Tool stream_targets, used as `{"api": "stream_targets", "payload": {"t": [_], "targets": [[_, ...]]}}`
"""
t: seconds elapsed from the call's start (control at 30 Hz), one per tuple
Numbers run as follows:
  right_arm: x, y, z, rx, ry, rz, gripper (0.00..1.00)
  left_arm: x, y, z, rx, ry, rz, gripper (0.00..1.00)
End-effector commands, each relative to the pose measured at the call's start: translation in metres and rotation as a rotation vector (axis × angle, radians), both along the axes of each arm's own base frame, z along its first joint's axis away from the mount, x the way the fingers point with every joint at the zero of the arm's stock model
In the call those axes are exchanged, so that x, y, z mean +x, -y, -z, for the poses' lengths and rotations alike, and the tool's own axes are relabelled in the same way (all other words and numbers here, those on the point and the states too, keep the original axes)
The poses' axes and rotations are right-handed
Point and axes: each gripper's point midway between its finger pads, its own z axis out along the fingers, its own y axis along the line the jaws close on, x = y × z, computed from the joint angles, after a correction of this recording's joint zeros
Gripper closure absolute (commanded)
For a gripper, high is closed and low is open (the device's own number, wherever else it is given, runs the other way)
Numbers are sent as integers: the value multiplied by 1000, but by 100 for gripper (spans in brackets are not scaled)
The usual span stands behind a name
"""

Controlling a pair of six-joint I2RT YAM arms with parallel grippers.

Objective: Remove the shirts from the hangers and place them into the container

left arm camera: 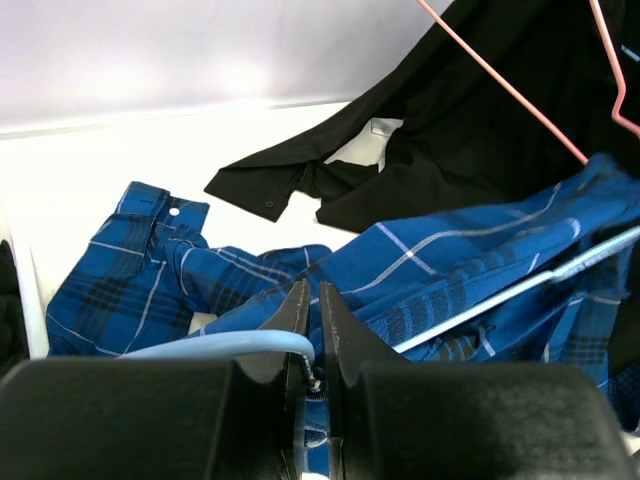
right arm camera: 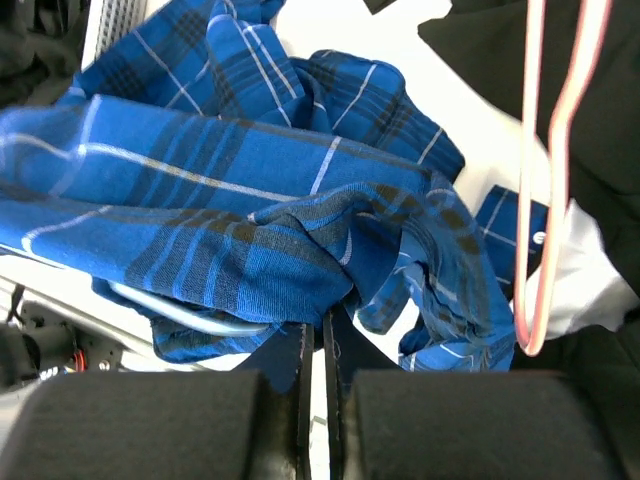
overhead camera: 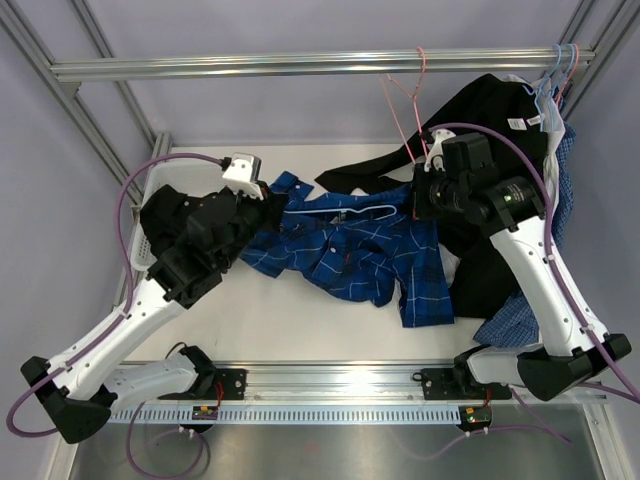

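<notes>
A blue plaid shirt (overhead camera: 350, 245) lies spread on the white table, still on a light blue hanger (overhead camera: 345, 212). My left gripper (overhead camera: 268, 197) is shut on that hanger's twisted neck (left arm camera: 312, 372) at the shirt's left end. At the shirt's right end, my right gripper (overhead camera: 416, 200) is shut on a fold of the plaid cloth (right arm camera: 300, 270). The container (overhead camera: 143, 250) stands at the left under the left arm, with black cloth (overhead camera: 165, 210) in it. A black shirt (overhead camera: 480, 110) drapes from the back right.
An empty pink hanger (overhead camera: 405, 110) hangs from the metal rail (overhead camera: 300, 66). More light blue hangers (overhead camera: 565, 60) and a paler plaid shirt (overhead camera: 520, 320) hang by the right arm. The black shirt's sleeve (left arm camera: 270, 185) lies on the table behind the plaid one.
</notes>
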Motion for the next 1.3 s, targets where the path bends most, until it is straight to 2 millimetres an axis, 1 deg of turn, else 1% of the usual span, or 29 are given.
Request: {"api": "stream_targets", "payload": {"t": [0.0, 0.07, 0.1, 0.17, 0.2, 0.23, 0.27, 0.3, 0.33, 0.37, 0.4, 0.43, 0.47, 0.5, 0.57, 0.6, 0.67, 0.7, 0.73, 0.83, 0.9, 1.0, 1.03, 1.07, 1.1, 1.13, 1.2, 1.23, 1.27], "targets": [[9, 43, 33, -140, -22, 94, 100, 10, -48, -20, -11, 46, -197, 100], [7, 28, 44, -83, -37, 30, 100, 11, -39, -35, -129, 44, -182, 100], [1, 25, 58, -71, -69, 13, 100, 12, -31, -39, -166, 38, -161, 100], [-3, 11, 63, -6, -78, -37, 100, 12, -15, -55, -299, 35, -110, 100], [-8, 9, 69, 8, -90, -49, 100, 9, 0, -57, -326, 23, -39, 100], [-8, 5, 67, 31, -80, -61, 100, 12, 13, -56, -346, 5, -2, 100], [-10, 3, 66, 43, -78, -70, 93, 9, 29, -62, -395, -11, 74, 100], [-13, 5, 61, 46, -60, -67, 90, 9, 38, -63, -410, -22, 107, 100], [-15, 7, 59, 40, -52, -64, 87, 14, 49, -57, -410, -47, 131, 100], [-14, 13, 55, 16, -30, -41, 83, 11, 57, -67, -437, -46, 179, 100], [-16, 18, 45, 9, 1, -29, 70, 11, 61, -68, -442, -50, 193, 100], [-19, 23, 43, -12, 5, -23, 65, 14, 65, -67, -441, -58, 198, 100], [-20, 29, 38, -31, 24, -5, 61, 13, 68, -81, -465, -28, 217, 100], [-23, 32, 25, -30, 61, 5, 52, 13, 69, -87, -475, -17, 225, 100], [-26, 40, 16, -47, 93, 31, 41, 12, 75, -101, -509, 7, 266, 100], [-29, 43, 5, -41, 127, 42, 31, 9, 77, -114, -530, 25, 284, 100], [-31, 49, -5, -45, 162, 69, 23, 7, 85, -128, -565, 36, 332, 100], [-32, 52, -12, -41, 186, 79, 20, 4, 87, -141, -586, 51, 357, 100], [-32, 55, -15, -44, 203, 95, 13, 1, 90, -147, -601, 54, 383, 100], [-32, 58, -22, -45, 239, 109, 6, -13, 101, -170, -664, 66, 485, 100], [-33, 60, -25, -45, 251, 114, 5, -24, 108, -184, -679, 79, 563, 100], [-33, 61, -28, -59, 268, 101, 4, -27, 115, -175, -574, 83, 599, 100], [-34, 61, -26, -70, 260, 95, 4, -25, 113, -164, -485, 98, 582, 100], [-35, 62, -27, -76, 262, 91, 4, -18, 107, -159, -439, 111, 534, 100], [-34, 65, -28, -96, 263, 99, 4, -18, 100, -159, -403, 138, 506, 100], [-32, 69, -28, -111, 267, 113, 4, -15, 96, -147, -306, 151, 489, 100], [-32, 71, -30, -118, 279, 116, 4, -14, 87, -144, -222, 187, 466, 100], [-31, 72, -32, -125, 286, 119, 4, -13, 81, -136, -140, 206, 451, 100], [-31, 73, -33, -128, 294, 120, 4, -7, 74, -134, -97, 217, 406, 100]]}}
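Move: The left gripper holds the blue hanger; the pink hanger on the rail is some 31 cm to its right, 10 cm ahead and 7 cm higher, the plaid shirt's middle about 8 cm ahead, 14 cm right and 18 cm below. The container sits roughly 17 cm ahead, 22 cm left, 27 cm below. From the right gripper, which pinches the shirt, the blue hanger's free end is level, 5 cm left, the pink hanger 9 cm straight ahead and 10 cm higher. Lower the right gripper about 9 cm with the pinched plaid shirt, open it wide to let go, then raise it again while easing right and slightly back. Keep the left gripper shut on the blue hanger; carry it right, then up to some 15 cm higher, dipping a little at the end, closer to the pink hanger, turning about 25 degrees clockwise and rolling its left side down, then partly back. ##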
